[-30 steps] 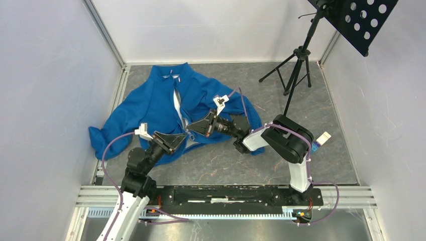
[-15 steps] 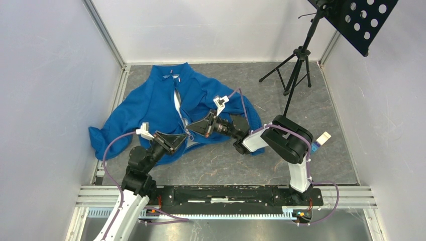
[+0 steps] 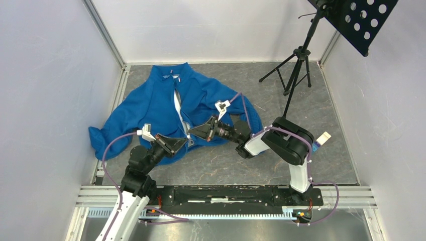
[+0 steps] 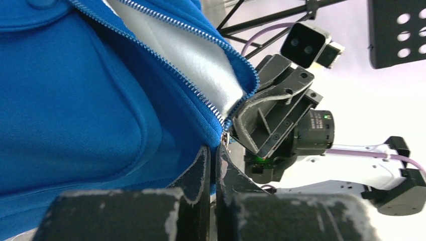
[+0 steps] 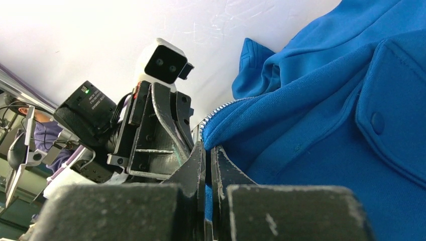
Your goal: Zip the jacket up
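The bright blue fleece jacket [image 3: 161, 103] lies spread on the grey floor, collar at the far side, front open with pale lining [image 4: 191, 55] showing between the zipper rows. My left gripper [image 3: 187, 143] is shut on the bottom hem of the jacket's left front, next to the metal zipper slider [image 4: 224, 139]. My right gripper [image 3: 193, 131] is shut on the bottom corner of the other front [image 5: 301, 125], whose zipper teeth [image 5: 216, 113] run up from its tips. The two grippers face each other, a few centimetres apart, at the bottom of the zipper.
A black tripod stand [image 3: 296, 65] with a perforated black plate [image 3: 364, 20] stands at the back right. A small white and blue block [image 3: 321, 139] lies right of the right arm. White walls close in the left, back and right sides.
Both grippers have moved toward the near edge and slightly down with the jacket's bottom corners, pulling the hem nearer. They stay shut and close together.
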Controlling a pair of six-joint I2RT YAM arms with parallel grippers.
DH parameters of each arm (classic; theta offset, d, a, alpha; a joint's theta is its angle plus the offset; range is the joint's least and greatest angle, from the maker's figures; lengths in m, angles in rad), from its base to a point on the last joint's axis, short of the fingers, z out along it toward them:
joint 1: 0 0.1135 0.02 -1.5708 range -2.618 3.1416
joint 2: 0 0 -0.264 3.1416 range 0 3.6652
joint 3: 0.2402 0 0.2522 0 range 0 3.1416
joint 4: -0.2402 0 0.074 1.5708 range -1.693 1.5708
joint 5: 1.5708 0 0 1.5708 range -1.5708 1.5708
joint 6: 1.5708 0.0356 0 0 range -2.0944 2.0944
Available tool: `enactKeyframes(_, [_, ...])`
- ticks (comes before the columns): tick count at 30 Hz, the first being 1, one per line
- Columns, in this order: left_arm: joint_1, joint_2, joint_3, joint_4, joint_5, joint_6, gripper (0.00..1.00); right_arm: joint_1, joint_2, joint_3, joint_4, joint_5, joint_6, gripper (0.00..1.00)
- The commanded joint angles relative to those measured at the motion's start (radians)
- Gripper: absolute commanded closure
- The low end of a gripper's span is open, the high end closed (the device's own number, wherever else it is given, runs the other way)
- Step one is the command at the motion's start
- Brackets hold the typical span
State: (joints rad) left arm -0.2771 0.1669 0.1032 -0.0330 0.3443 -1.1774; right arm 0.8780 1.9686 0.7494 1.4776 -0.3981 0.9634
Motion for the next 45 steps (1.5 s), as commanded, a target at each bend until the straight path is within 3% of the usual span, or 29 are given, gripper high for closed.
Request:
enactKeyframes(1, [-0.004, 0.021, 0.084, -0.181, 0.047, 0.168, 0.98, 0.002, -0.073, -0.018, 0.333, 0.073, -0.014, 1.00])
enactKeyframes(4, [-0.004, 0.049, 0.083, -0.212, 0.075, 0.193, 0.98, 0.003, -0.057, -0.008, 0.333, 0.090, 0.021, 1.00])
enactKeyframes(9, [-0.004, 0.029, 0.069, -0.203, 0.079, 0.145, 0.98, 0.009, -0.068, -0.018, 0.176, 0.091, -0.003, 1.00])
enactKeyframes(14, [-0.004, 0.058, 0.049, -0.225, 0.109, 0.077, 0.98, 0.000, -0.158, -0.030, -0.195, 0.048, -0.133, 0.65])
enactKeyframes(19, [-0.003, 0.089, 0.047, -0.267, 0.123, 0.041, 0.98, -0.023, -0.239, -0.029, -0.524, -0.042, -0.277, 0.44])
enactKeyframes(20, [-0.004, 0.097, 0.049, -0.272, 0.123, 0.036, 0.98, -0.028, -0.263, -0.033, -0.598, -0.059, -0.313, 0.38])
enactKeyframes(21, [-0.004, 0.107, 0.054, -0.276, 0.122, 0.033, 0.98, -0.034, -0.287, -0.040, -0.674, -0.067, -0.364, 0.24])
enactKeyframes(22, [-0.004, 0.117, 0.059, -0.282, 0.122, 0.026, 0.98, -0.041, -0.321, -0.047, -0.746, -0.068, -0.422, 0.18])
enactKeyframes(26, [-0.003, 0.179, 0.083, -0.287, 0.145, 0.011, 0.98, -0.045, -0.478, -0.082, -1.012, -0.008, -0.679, 0.15])
enactKeyframes(28, [-0.004, 0.208, 0.094, -0.292, 0.155, 0.009, 0.98, -0.041, -0.553, -0.113, -1.067, 0.021, -0.808, 0.14])
enactKeyframes(32, [-0.004, 0.240, 0.112, -0.296, 0.168, 0.010, 0.98, 0.021, -0.682, -0.186, -1.046, 0.117, -1.092, 0.03])
enactKeyframes(36, [-0.003, 0.236, 0.124, -0.333, 0.151, 0.016, 0.98, 0.095, -0.724, -0.272, -0.842, 0.144, -1.317, 0.02])
enactKeyframes(41, [-0.004, 0.233, 0.102, -0.320, 0.165, -0.015, 0.98, 0.229, -0.679, -0.374, -0.578, 0.116, -1.707, 0.02])
enactKeyframes(45, [-0.004, 0.223, 0.095, -0.310, 0.168, -0.041, 0.98, 0.318, -0.559, -0.410, -0.340, 0.142, -1.848, 0.02])
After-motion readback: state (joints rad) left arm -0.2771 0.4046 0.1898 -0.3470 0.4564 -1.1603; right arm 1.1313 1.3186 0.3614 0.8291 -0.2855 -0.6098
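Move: The zipper slider sits right by both closed grippers: about 2 cm to the right of the left hand, and some 2 cm back from and just below the right. From the left hand, the jacket's pale open gap is centred around 18 cm ahead, 5 cm left, and the collar some 33 cm ahead, 6 cm left, both roughly 10 cm lower. Keep the left gripper pinched on the zipper's bottom end and lower it about 7 cm, easing back slightly and tipping the fingers down some 25 degrees. Open the right gripper wide to release the zipper edge, draw it right and down, then back towards the base, away from the slider, rolling it roughly 80 degrees counter-clockwise as seen from behind the hand. ##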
